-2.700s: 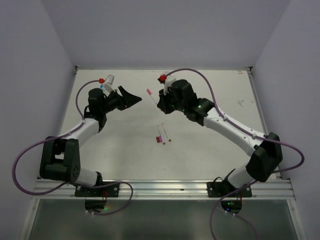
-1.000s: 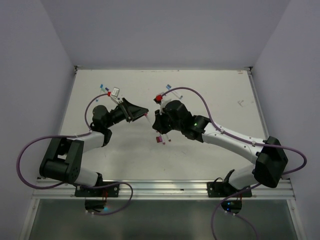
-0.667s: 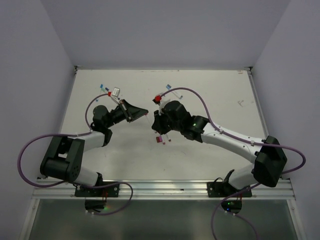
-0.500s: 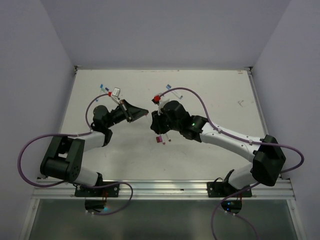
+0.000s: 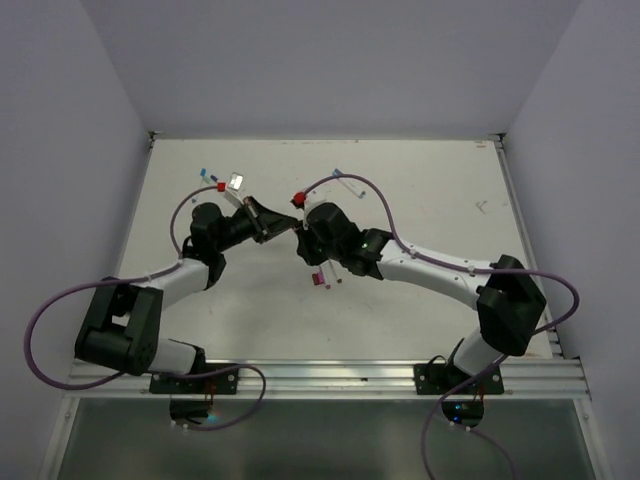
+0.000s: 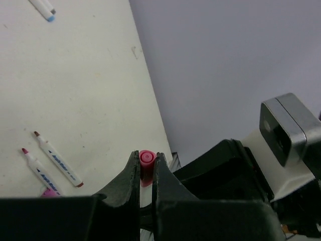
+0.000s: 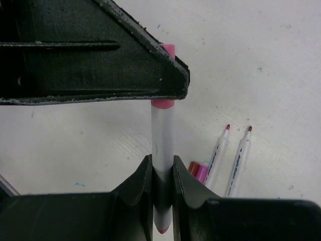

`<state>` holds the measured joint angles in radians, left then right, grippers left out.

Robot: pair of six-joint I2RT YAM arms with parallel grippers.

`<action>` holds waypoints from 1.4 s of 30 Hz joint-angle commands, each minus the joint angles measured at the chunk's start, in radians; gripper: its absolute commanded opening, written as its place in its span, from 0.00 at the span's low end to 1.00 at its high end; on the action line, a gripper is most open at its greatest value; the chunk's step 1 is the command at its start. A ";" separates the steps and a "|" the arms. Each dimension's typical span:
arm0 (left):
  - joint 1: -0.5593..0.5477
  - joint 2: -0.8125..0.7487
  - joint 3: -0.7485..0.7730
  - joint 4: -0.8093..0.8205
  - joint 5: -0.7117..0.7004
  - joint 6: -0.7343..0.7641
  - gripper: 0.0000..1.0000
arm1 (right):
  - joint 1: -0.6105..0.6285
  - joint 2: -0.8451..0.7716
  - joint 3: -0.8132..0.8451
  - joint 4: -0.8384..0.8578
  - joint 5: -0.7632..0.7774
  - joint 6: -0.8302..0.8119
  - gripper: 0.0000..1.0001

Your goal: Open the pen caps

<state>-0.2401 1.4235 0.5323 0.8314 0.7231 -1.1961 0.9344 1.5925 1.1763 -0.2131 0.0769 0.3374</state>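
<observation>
My right gripper (image 7: 162, 170) is shut on the white barrel of a pen (image 7: 162, 143), held above the table. The pen's pink cap (image 6: 146, 159) sits between the fingers of my left gripper (image 6: 146, 166), which is shut on it. In the right wrist view the cap (image 7: 163, 103) shows just below the left finger (image 7: 100, 65). In the top view the two grippers meet at mid table, left (image 5: 286, 223) and right (image 5: 303, 238). Two loose caps, red and pink (image 7: 198, 170), lie beside two uncapped pens (image 7: 228, 156).
The uncapped pens and loose caps lie just in front of the grippers (image 5: 324, 274). A blue-capped pen (image 5: 207, 173) lies at the back left, another pen (image 5: 345, 180) at the back middle. A small white scrap (image 5: 482, 205) lies at the right.
Both arms have come together at mid table. The right gripper carried the pen left, and the left gripper has shut on its pink cap.
</observation>
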 commanded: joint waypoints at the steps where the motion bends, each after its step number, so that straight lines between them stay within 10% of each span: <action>1: -0.004 -0.110 0.089 -0.325 -0.299 0.130 0.00 | 0.094 0.038 0.039 -0.038 0.226 -0.044 0.00; 11: -0.002 -0.205 0.114 -0.443 -0.551 0.064 0.00 | 0.215 0.083 0.010 -0.104 0.633 0.020 0.00; 20: -0.010 -0.202 0.045 -0.490 -0.280 0.395 0.00 | -0.027 -0.127 -0.158 -0.126 0.361 0.042 0.00; 42: -0.275 0.029 -0.140 -0.282 -0.364 0.392 0.00 | -0.258 0.099 -0.230 0.155 -0.051 -0.023 0.05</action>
<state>-0.4938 1.4109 0.4072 0.4580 0.3843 -0.8085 0.6781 1.6791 0.9115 -0.1322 0.0612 0.3283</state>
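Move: The pink-capped marker is pinched at both ends, cap in the left fingers, barrel in the right. From the left hand, the pair of loose caps lies about 6 cm back, 5 to the right and 18 below; the open pink pen is some 4 back and 6 right. From the right hand, the open brown pen is about 2 cm ahead, 8 right and 15 below, with the pink pen level and 6 right, the loose caps 3 back and 4 right. The pink cap is pulled off as the hands part: the left goes some 5 cm forward and 5 left, the right down and slightly back. Still gripping, the left then swings back, right and about 15 cm down towards the loose caps, fingers dipping; the right carries the barrel across to the right past the open pens, then lowers it, ending turned slightly clockwise. ##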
